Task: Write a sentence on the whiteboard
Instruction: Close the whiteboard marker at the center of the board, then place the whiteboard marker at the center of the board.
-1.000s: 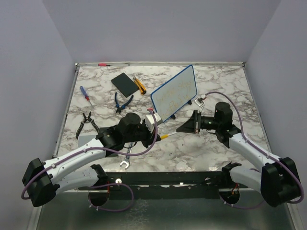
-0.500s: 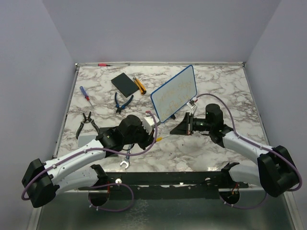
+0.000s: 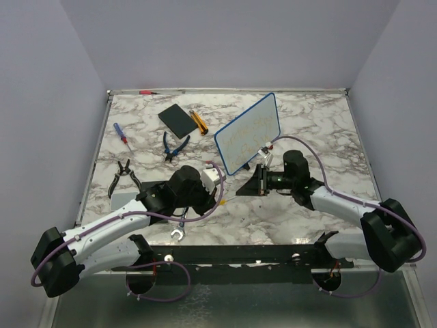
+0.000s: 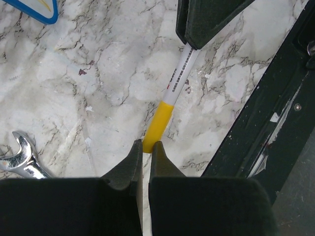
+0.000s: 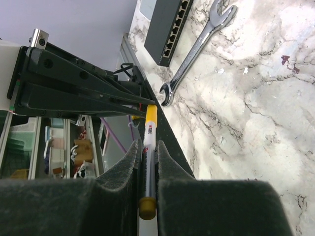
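The whiteboard (image 3: 248, 133), blue-framed, stands tilted at the middle of the table; its corner (image 4: 34, 10) shows in the left wrist view. The sentence (image 3: 250, 128) is faint yellowish writing on its face. My right gripper (image 3: 244, 189) (image 5: 146, 145) is shut on a white marker (image 5: 149, 132) with a yellow cap (image 4: 158, 124), in front of the board. That cap (image 3: 222, 201) points at my left gripper (image 3: 217, 198) (image 4: 146, 146), which is shut. The cap's end sits right at its fingertips; whether they touch it I cannot tell.
A wrench (image 3: 179, 229) (image 4: 19, 160) lies near the front rail (image 4: 266, 123). Blue pliers (image 3: 175, 145), black pliers (image 3: 125, 175), a screwdriver (image 3: 121, 137), a black pad (image 3: 177, 119) and an orange tool (image 3: 198, 121) lie at the back left. A grey box (image 3: 123, 198) sits left.
My right gripper has carried the marker leftward and nearer, bringing its yellow cap up to the left gripper's tips. The left arm shifted only slightly.
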You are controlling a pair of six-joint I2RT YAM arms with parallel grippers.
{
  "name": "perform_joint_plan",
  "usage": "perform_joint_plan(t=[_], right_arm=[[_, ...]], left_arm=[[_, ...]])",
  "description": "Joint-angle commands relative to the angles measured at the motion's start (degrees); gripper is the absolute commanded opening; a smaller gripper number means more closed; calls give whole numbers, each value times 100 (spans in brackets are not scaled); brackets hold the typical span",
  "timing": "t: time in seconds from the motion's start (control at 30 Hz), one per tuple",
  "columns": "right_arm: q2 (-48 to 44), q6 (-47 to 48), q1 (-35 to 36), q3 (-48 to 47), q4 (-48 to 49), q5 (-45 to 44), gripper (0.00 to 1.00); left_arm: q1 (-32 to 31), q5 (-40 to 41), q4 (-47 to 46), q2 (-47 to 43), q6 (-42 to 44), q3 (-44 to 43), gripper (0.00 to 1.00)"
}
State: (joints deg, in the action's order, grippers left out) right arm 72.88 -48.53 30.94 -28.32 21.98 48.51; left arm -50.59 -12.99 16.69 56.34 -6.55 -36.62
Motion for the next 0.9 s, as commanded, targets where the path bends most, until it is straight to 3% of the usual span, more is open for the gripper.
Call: perform_joint_plan(t=[0.0,0.13,0.27,0.33,0.47,0.57,0.7,0.87], right_arm=[[255,-68,576,-62,-185,485,1],[232,-54,598,-117,-204,469,1],[-67,337,590,-502,-1379,-160,1],[-275,539,470,-700,-1998,-630,1],[-747,775,-22,-823,-2829,-1278,1],[-1050,998,-333,-836,-3343,-1706,1],[-1112,1127,-466,-623,-3507,-1857,2],[-1191,1187,-466,-41,-2980,-1728,7]], left_arm=[[26,-76,-2531,-246,-257,-324,0],[49,-64,-2515,-246,-231,-304,0],[57,321,-2210,-255,-30,-360,2],[64,637,-2022,-257,55,-407,11],[102,1647,-1688,-276,3,-487,54],[177,1993,-1528,-379,15,-497,68],[356,2255,-1493,-458,-58,-490,79],[1107,2239,-1368,-312,-345,-568,82]])
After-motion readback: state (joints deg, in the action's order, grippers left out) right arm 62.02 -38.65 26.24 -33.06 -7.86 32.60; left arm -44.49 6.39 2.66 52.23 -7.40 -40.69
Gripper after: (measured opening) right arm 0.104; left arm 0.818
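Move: The marker lies level between my two hands. Its middle is about 5 cm to the right of my left fingers, which still grip the yellow cap end, and some 3 cm to the left and 1 cm back of my right fingers, which hold the barrel. From my left hand the whiteboard's middle is roughly 27 cm ahead and 11 cm right, and the wrench about 4 cm ahead, 12 cm left, on the table 11 cm below. I keep pushing the marker left into the cap, both hands creeping barely half a centimetre that way. Then my left fingers open wide off the cap and that hand leaves up and forward, about 10 cm each, tipping up and turning counter-clockwise. My right hand keeps its grip and backs off rightward about 5 cm, turning clockwise with fingers dipping. ##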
